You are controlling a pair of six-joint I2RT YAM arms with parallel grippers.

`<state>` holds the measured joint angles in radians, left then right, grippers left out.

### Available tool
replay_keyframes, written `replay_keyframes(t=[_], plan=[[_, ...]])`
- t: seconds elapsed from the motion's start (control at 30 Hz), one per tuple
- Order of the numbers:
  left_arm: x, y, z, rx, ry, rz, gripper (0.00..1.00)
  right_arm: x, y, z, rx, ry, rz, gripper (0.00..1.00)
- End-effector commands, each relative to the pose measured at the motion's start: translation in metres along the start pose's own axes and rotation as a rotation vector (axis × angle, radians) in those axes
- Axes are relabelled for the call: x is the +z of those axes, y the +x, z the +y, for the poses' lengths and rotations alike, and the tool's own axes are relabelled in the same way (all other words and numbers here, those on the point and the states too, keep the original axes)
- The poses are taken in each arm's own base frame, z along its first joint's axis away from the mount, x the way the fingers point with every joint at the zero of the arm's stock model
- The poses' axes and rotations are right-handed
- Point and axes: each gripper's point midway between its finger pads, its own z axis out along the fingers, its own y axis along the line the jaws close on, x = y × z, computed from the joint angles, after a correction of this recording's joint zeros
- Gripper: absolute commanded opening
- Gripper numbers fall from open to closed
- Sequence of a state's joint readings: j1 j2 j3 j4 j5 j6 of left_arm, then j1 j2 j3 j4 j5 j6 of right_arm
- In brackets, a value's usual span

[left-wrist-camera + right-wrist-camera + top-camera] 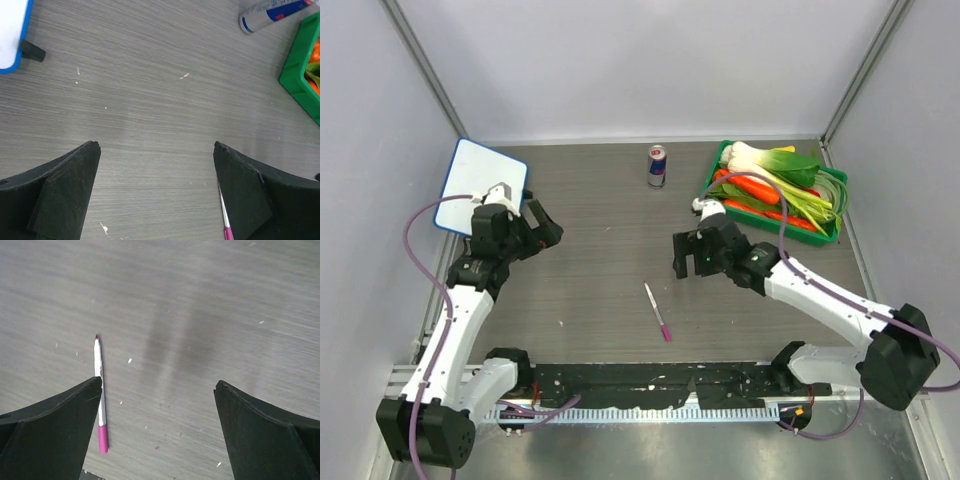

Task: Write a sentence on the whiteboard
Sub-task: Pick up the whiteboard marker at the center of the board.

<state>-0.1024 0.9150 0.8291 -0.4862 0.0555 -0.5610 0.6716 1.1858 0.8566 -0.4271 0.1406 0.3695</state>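
The whiteboard [475, 175], white with a blue rim, lies at the far left corner, its near edge covered by my left arm. One corner [11, 35] and a black foot show in the left wrist view. No sentence shows on its visible face. A pink-capped white marker [657, 311] lies on the table between the arms. My left gripper [546, 222] hovers open just right of the board, the marker [224, 215] well off to its right. My right gripper [679, 257] hangs open above and right of the marker [98, 357], nothing between its fingers.
A drink can [657, 165] stands at the far middle, also seen at the left wrist view's top [272, 11] right. A green tray [835, 215] of carrots and leeks sits at the far right, its corner [299, 75] showing. Grey walls close the sides.
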Motion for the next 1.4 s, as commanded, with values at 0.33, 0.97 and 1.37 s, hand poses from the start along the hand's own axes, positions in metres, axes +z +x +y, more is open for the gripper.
replay_keyframes(t=[0.33,0.97,1.37], plan=[[0.008,0.087,-0.047,-0.013,0.342,0.296,1.0,0.006,0.038,0.029,0.025,-0.071,0.064,0.99],[0.034,0.232,-0.177,0.723,0.355,0.518,0.79,-0.011,0.057,-0.04,0.334,-0.083,0.062,0.99],[0.067,0.281,-0.153,0.975,0.151,0.551,0.44,-0.01,0.062,-0.043,0.354,-0.114,0.102,0.99]])
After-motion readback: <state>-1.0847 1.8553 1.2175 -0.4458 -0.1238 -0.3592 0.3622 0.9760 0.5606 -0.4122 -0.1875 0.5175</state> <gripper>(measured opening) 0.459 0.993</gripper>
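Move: The marker lies roughly 28 cm to the right of the left hand, 11 cm back and 18 cm below. From that hand the whiteboard is about 18 cm left and 14 cm ahead, and the soda can some 27 cm right and 19 cm ahead, both lower. From the right hand the marker is about 6 cm left, 7 cm back and 12 cm below. Left hand swings some 30 cm right and down over the marker, half closing, as the other sinks rightward. ##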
